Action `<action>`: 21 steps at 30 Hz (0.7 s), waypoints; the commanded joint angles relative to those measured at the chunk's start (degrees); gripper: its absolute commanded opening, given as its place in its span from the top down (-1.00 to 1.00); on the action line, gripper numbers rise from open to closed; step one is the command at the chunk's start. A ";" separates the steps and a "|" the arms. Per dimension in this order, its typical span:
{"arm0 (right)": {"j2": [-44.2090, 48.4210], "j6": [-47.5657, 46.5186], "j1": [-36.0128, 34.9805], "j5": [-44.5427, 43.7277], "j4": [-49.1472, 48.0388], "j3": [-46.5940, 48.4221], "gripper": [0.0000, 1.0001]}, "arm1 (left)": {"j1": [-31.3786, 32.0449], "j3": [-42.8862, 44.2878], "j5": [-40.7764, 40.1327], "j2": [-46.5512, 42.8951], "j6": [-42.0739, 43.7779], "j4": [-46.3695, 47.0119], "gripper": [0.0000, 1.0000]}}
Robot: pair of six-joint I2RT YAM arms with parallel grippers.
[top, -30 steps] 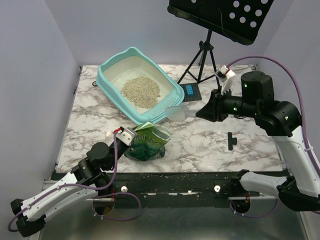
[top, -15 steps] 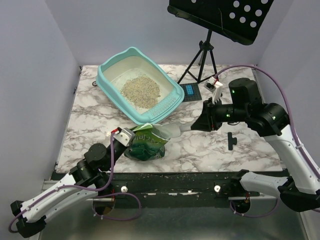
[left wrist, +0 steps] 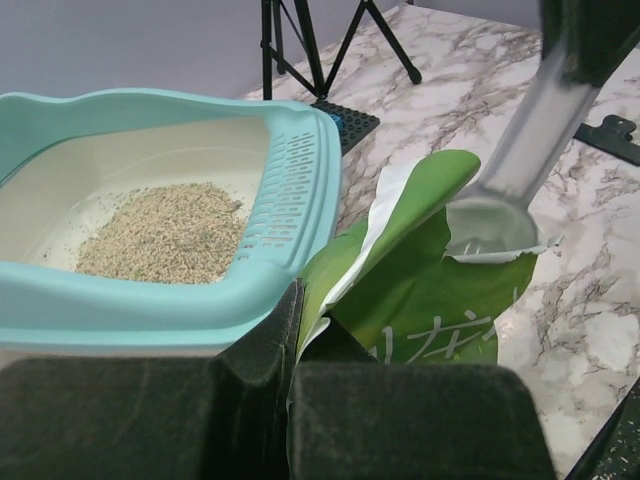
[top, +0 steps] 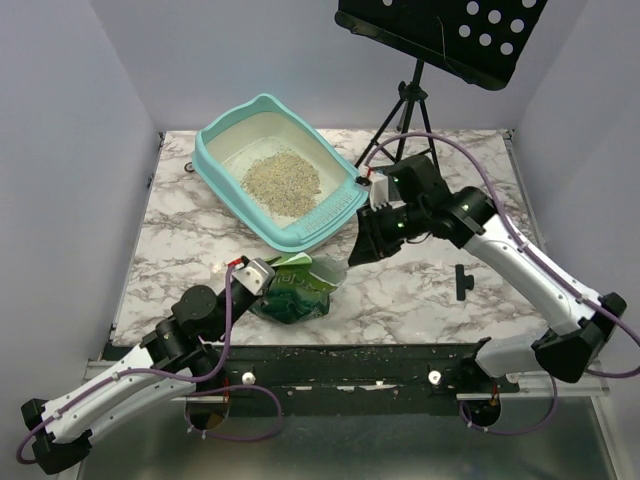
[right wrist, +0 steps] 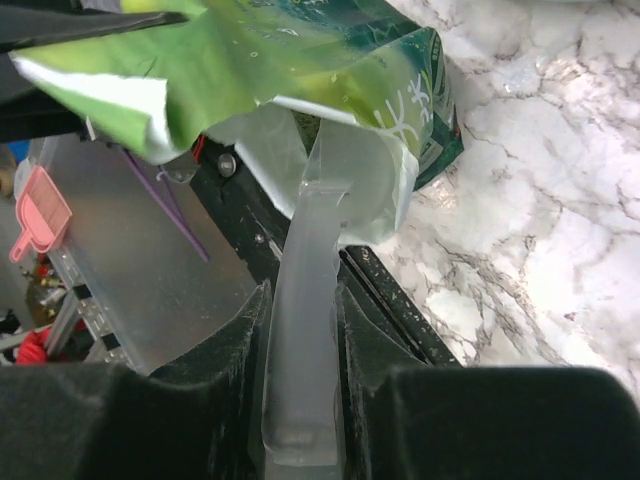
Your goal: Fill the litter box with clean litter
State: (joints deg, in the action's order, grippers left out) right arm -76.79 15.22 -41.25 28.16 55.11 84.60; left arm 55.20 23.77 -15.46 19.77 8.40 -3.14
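Note:
The light-teal litter box (top: 330, 213) stands at the back left of the marble table, with a pile of clean litter (top: 282, 181) on its cream floor. In the left wrist view the litter box (left wrist: 130, 300) and clean litter (left wrist: 165, 232) lie just behind the bag. My left gripper (top: 262, 275) (left wrist: 290, 330) is shut on the upper edge of a crinkly green bag (top: 295, 290) (left wrist: 420, 300), holding its mouth up. My right gripper (top: 358, 250) (right wrist: 302, 295) is shut on the handle of a translucent scoop (right wrist: 345, 170) (left wrist: 490, 225). The scoop's head sits at the mouth of the green bag (right wrist: 260, 50).
A black tripod (top: 405, 120) with a perforated music stand top (top: 450, 35) rises at the back. A small black device with a blue screen (top: 382, 182) lies at its foot. A black clip (top: 463, 281) lies on the table's right side. Stray grains dot the black front rail.
My right arm has swung left and down, carrying the scoop from beside the litter box's front corner to the bag's mouth. The left gripper and bag have stayed put.

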 commanded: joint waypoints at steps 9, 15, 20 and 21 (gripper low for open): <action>-14.25 7.88 -2.34 6.81 -8.51 -7.06 0.99 | -0.09 1.37 4.39 -1.75 -1.28 -1.26 1.00; -13.91 19.30 -2.60 14.63 -29.68 -20.33 0.99 | -0.09 1.10 4.39 -2.10 -1.29 -1.17 1.00; -10.23 29.67 -2.51 17.63 -46.56 -28.60 0.99 | -0.09 1.10 4.56 -1.49 -1.28 -0.99 1.00; -9.52 30.91 -2.51 17.89 -49.81 -29.83 0.99 | -0.18 1.02 4.48 -1.31 -1.20 -0.99 1.00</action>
State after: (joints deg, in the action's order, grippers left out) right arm -88.47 36.53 -42.96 41.71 18.57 60.05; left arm 55.24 23.77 -11.03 18.50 7.68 -5.54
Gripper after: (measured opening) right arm 0.316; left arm 0.009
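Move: The bag's mouth lies about 9 cm to the right hand's left, 1 cm back and 6 cm below; the held scoop's head already reaches into it. The bag's body is some 17 cm left, 4 cm back and 15 cm below, the litter box's middle roughly 32 cm ahead, 22 cm left and 22 cm below. From the left hand, which already pinches the rim, the mouth is about 10 cm right, 1 cm back and 3 cm below. Down and to its left, about 12 cm lower and 7 cm over, the right hand plunges the scoop head-first through the bag's mouth, keeping its grip on the handle while the wrist swings the fingers some 20 degrees back towards the base. The left hand keeps the rim pinched, easing back about a centimetre. ##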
